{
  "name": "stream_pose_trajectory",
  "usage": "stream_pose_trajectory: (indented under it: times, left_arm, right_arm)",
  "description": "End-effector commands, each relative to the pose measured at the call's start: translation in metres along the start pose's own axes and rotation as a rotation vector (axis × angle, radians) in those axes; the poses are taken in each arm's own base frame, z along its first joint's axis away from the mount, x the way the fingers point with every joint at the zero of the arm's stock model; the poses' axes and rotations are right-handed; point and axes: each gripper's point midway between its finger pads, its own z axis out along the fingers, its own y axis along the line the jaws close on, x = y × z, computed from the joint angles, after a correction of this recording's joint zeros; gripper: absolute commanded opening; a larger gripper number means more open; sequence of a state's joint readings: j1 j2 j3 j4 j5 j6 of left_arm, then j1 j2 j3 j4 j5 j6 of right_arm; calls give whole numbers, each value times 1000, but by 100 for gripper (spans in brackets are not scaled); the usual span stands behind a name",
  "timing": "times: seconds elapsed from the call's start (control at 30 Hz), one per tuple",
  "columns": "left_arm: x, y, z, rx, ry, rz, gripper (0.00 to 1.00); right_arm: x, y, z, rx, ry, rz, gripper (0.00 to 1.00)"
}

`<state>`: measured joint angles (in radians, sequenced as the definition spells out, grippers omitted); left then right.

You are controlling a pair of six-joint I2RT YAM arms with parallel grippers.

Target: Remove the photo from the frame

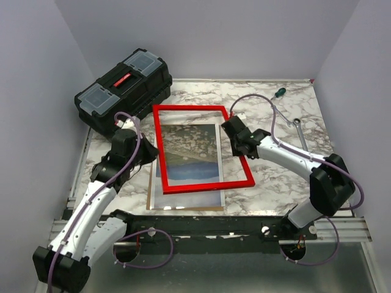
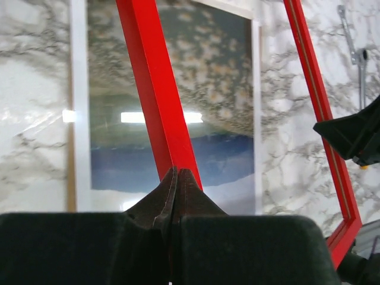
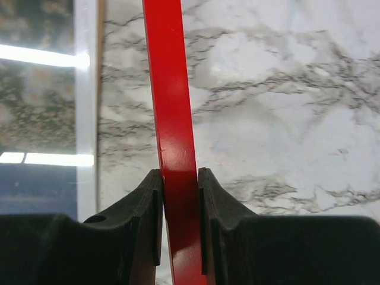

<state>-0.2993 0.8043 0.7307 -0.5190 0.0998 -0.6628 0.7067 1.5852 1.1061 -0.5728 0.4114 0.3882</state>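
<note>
The red frame [image 1: 202, 108] hangs tilted above the marble table, its right bar pinched between the jaws of my right gripper [image 1: 231, 135]. In the right wrist view the frame [image 3: 172, 89] runs straight between the pads of that gripper [image 3: 179, 175]. My left gripper [image 1: 154, 151] sits at the frame's left bar. In the left wrist view its jaws [image 2: 176, 172] are pressed together, with the red bar [image 2: 154, 89] just beyond the tips. The photo [image 1: 189, 152] lies flat below on a brown backing board [image 1: 186, 209], with a blue band below a speckled area [image 2: 208, 71].
A black toolbox [image 1: 125, 85] stands at the back left. A green-handled screwdriver [image 1: 280, 93] and a wrench [image 1: 299, 131] lie at the back right on the marble table [image 1: 275, 177]. Pale walls close in on both sides.
</note>
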Motion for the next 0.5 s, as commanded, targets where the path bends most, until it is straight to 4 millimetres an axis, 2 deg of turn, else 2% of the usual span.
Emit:
stream_pose_trajectory:
  times: [0.0, 0.2, 0.37, 0.47]
  left_arm:
    - [6, -82, 13, 259, 89, -62, 0]
    - [37, -140, 46, 337, 198, -39, 0]
    - [76, -192, 78, 413, 340, -52, 0]
    - [96, -228, 91, 461, 397, -46, 0]
  right_arm:
    - [-25, -16, -4, 27, -116, 149, 1]
    - [7, -70, 9, 147, -85, 171, 1]
    - [17, -118, 16, 262, -58, 175, 1]
    - [18, -135, 21, 281, -37, 177, 1]
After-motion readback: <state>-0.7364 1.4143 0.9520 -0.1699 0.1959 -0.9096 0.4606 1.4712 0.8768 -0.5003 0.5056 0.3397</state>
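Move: The left hand's shut fingertips are at the raised red frame's left rail, about 1 cm to its left. The photo's middle lies some 10 cm right, 3 cm ahead and 15 cm below this hand. The right hand holds the right rail; bare marble for the frame lies about 12 cm to its right and 8 cm below, level with it front to back. From it the photo is 19 cm left and 1 cm back, the big wrench 24 cm right and 10 cm ahead. Still pinching the right rail, the right hand carries the frame about 12 cm to the right, sinking slightly and turning some 15 degrees clockwise. The left hand, fingers shut and against the left rail at first, sweeps about 20 cm right with it, speeding up and crossing over that rail into the frame's opening, its wrist swinging roughly 20 degrees clockwise. ##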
